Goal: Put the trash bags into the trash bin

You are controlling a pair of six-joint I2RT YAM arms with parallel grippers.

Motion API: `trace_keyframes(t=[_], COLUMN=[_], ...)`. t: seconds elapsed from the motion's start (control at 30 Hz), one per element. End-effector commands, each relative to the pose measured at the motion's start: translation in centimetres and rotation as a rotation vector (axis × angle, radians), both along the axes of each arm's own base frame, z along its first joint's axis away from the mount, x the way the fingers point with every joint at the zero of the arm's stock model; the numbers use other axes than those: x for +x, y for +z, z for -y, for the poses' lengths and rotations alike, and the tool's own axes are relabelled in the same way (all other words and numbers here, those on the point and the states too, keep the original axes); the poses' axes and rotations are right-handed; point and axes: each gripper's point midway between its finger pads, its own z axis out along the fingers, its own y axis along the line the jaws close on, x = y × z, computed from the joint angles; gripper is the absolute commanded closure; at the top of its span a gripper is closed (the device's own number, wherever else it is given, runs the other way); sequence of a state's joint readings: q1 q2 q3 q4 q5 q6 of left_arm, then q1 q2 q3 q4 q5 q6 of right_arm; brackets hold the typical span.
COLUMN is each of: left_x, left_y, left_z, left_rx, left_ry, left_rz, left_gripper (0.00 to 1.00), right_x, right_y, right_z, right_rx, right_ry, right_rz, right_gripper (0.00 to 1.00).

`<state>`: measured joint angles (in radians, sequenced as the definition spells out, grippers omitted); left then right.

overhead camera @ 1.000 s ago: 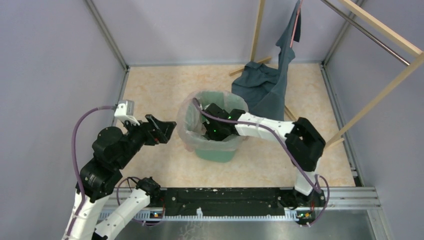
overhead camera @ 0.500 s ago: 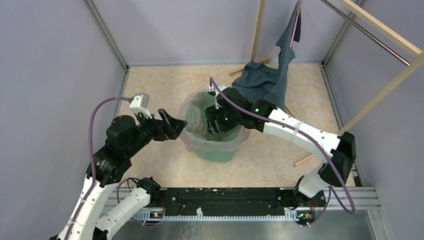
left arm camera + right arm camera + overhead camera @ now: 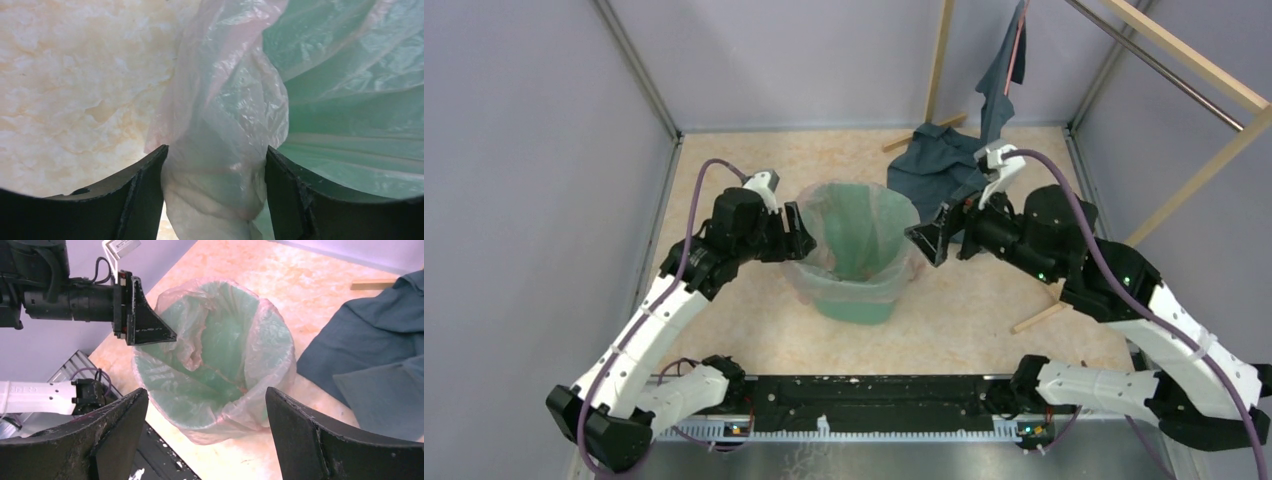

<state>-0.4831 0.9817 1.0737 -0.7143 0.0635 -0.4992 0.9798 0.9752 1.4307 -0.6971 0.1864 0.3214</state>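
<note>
The mint-green trash bin stands upright mid-floor. The pale-pink trash bag lines it, its film folded out over the rim. My left gripper is at the bin's left rim, jaws apart, with a bunch of bag film between the fingers; green bin wall shows through the film. My right gripper is open and empty, just outside the right rim. Its wrist view looks down at the lined bin, the bag and the left gripper's finger; its own jaws are wide apart.
A dark blue-grey cloth lies behind the bin on the right and hangs from a wooden rack; it also shows in the right wrist view. Grey walls enclose the floor. A black rail runs along the near edge.
My right gripper came up out of the bin and moved to outside its right rim. My left gripper moved right to the left rim, around the bag film.
</note>
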Motion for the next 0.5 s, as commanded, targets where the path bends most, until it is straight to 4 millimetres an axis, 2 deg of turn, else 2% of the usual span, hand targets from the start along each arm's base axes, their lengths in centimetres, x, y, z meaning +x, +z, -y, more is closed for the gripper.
trace_keyframes(t=[0.0,0.23,0.33,0.47], left_x=[1.4,2.9,3.6,4.3], left_y=[1.3,1.0,0.8,1.3], left_z=[-0.3,0.3,0.3,0.0], left_rx=[0.041,0.114,0.151,0.172], left_ry=[0.015,0.028,0.038,0.056], left_rz=[0.061,0.078,0.082,0.113], left_gripper=[0.31,0.50,0.66,0.78], right_x=[0.3,0.1,0.2,0.4], right_y=[-0.7,-0.7,-0.8,-0.7], right_z=[1.3,2.7,2.8,3.3], right_rx=[-0.027,-0.017,-0.023,-0.028], right_ry=[-0.042,-0.074,-0.081,-0.104], right_rz=[0.041,0.061,0.063,0.072], right_gripper=[0.12,0.11,0.11,0.11])
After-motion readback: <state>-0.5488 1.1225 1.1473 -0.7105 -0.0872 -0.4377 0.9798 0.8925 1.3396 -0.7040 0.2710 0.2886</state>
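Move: Just ahead of the left hand, about 2 cm forward and 2 cm lower, the trash bag's folded-over rim on the bin's left side already runs between its open fingers. The trash bin's middle is some 10 cm right and 1 cm forward of this hand, 13 cm below; the blue cloth lies about 27 cm right and 20 cm forward, down on the table. From the right hand, that bag rim is roughly 19 cm left, 8 cm ahead and 17 cm below. Easing forward nearly 3 cm along the bin's left rim and sinking about 1 cm, the left hand closes its fingers most of the way on the fold of bag, gathering the plastic between both fingertips while it rolls some 10 degrees, left side rising. Meanwhile the right hand, empty and wide open, draws about 2.5 cm to the right, away from the bin, and sinks nearly 2 cm. ##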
